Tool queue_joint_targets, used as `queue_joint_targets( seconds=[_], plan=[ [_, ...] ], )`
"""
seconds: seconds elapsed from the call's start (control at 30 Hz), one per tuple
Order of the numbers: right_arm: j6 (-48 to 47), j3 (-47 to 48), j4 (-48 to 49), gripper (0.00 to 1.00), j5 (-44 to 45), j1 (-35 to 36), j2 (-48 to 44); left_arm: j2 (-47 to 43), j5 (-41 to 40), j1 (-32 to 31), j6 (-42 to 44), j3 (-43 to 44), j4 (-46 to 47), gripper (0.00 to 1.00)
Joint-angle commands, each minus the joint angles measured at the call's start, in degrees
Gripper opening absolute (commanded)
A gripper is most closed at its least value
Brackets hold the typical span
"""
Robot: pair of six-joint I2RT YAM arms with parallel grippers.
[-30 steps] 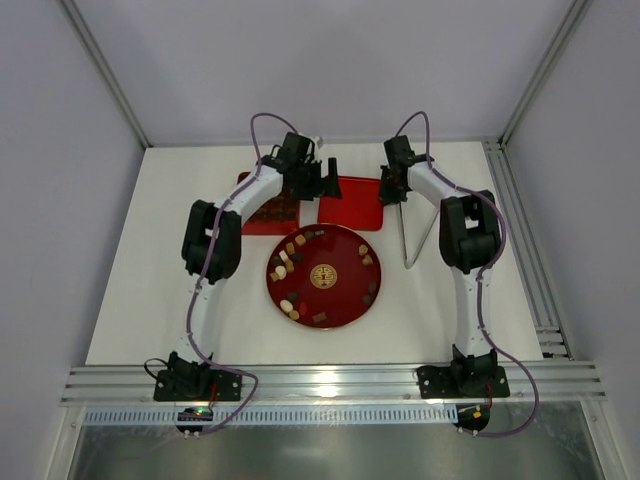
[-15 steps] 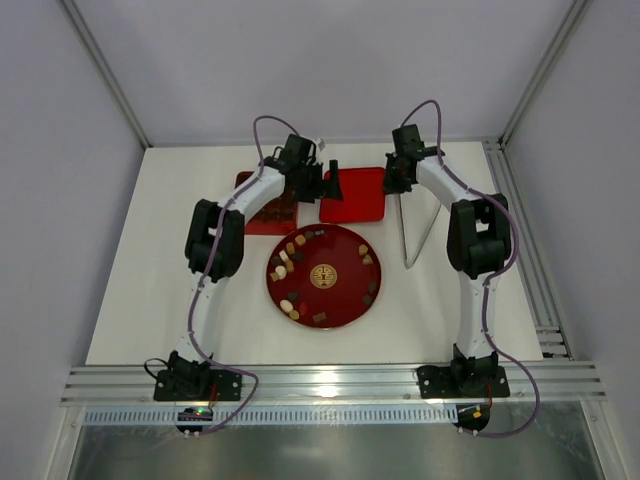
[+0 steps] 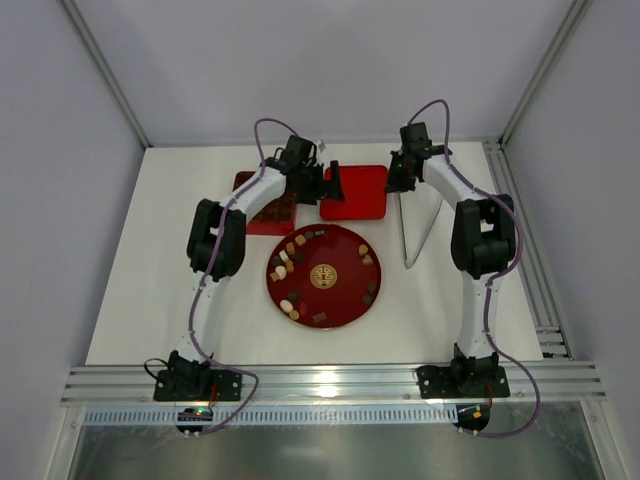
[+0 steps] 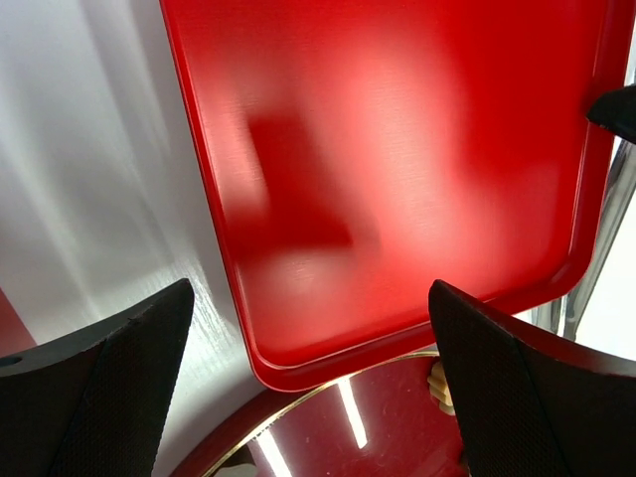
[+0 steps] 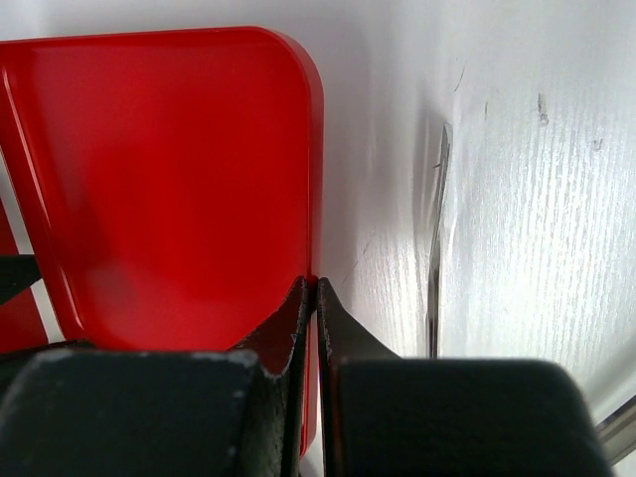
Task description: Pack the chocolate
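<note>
The chocolate [image 3: 288,256], several small brown, tan and cream pieces, lies scattered on a round red plate [image 3: 340,300] with a gold emblem. Behind the plate on the left stands the red grid box [image 3: 270,212], its cells looking dark. A flat red lid [image 3: 355,192] lies to the right of the box. My right gripper [image 3: 398,182] is shut on the lid's right rim [image 5: 316,199], its fingertips [image 5: 303,298] pinching it. My left gripper [image 4: 310,298] hangs open at the lid's [image 4: 397,179] left edge, holding nothing. One cream piece [image 4: 437,383] peeks beside its right finger.
Metal tongs [image 3: 415,235] lie on the white table to the right of the plate, close to my right arm; in the right wrist view their edge [image 5: 437,238] shows. An aluminium rail [image 3: 515,240] runs along the table's right side.
My right gripper has lifted the red lid a little. The left gripper has hardly moved.
</note>
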Motion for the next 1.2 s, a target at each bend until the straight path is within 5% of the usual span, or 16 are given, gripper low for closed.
queue_joint_targets(
  seconds=[0.0,0.47,0.67,1.0,1.17],
  plan=[
    [1.73,0.08,2.38,0.04,-3.63,-1.14,-6.12,0.35,2.48,-0.06,-0.77,2.77,1.44,0.98],
    [3.66,-3.7,4.93,0.04,-7.94,-2.19,-9.28,-1.4,8.8,-0.06,-6.73,2.86,5.65,0.86],
    [4.19,-5.46,5.45,0.04,-7.86,-2.11,-11.57,-4.82,13.12,0.03,-11.75,0.05,10.65,0.63],
    [2.96,-11.52,6.25,0.04,-5.23,0.96,-18.77,-11.86,17.87,-0.06,-18.52,-7.86,16.12,0.0],
    [2.26,-14.07,5.81,0.06,-1.89,2.81,-23.34,-15.29,19.36,0.03,-19.49,-11.28,16.38,0.0]
  ],
)
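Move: The red lid is already in the air, its right rim in the right hand's shut fingers. Its middle lies about 8 cm to that hand's left, level with it; from the open left hand it is some 7 cm to the right, 2 cm ahead, at about the same height. From the left hand, the chocolate box sits roughly 14 cm left, 2 cm back and 6 cm lower, and the round plate's middle about 19 cm straight back and 6 cm lower. Rightward and up, rolling some 20 degrees left side down, the left hand brings its open fingers around the lid's left edge near the near corner and shuts on it, then lifts faster and draws back, ending about 10 cm higher. The right hand, fingers shut throughout, rises about 3 cm, then pulls back about 5 cm, coming free of the right rim as it climbs on with a late drift left. ##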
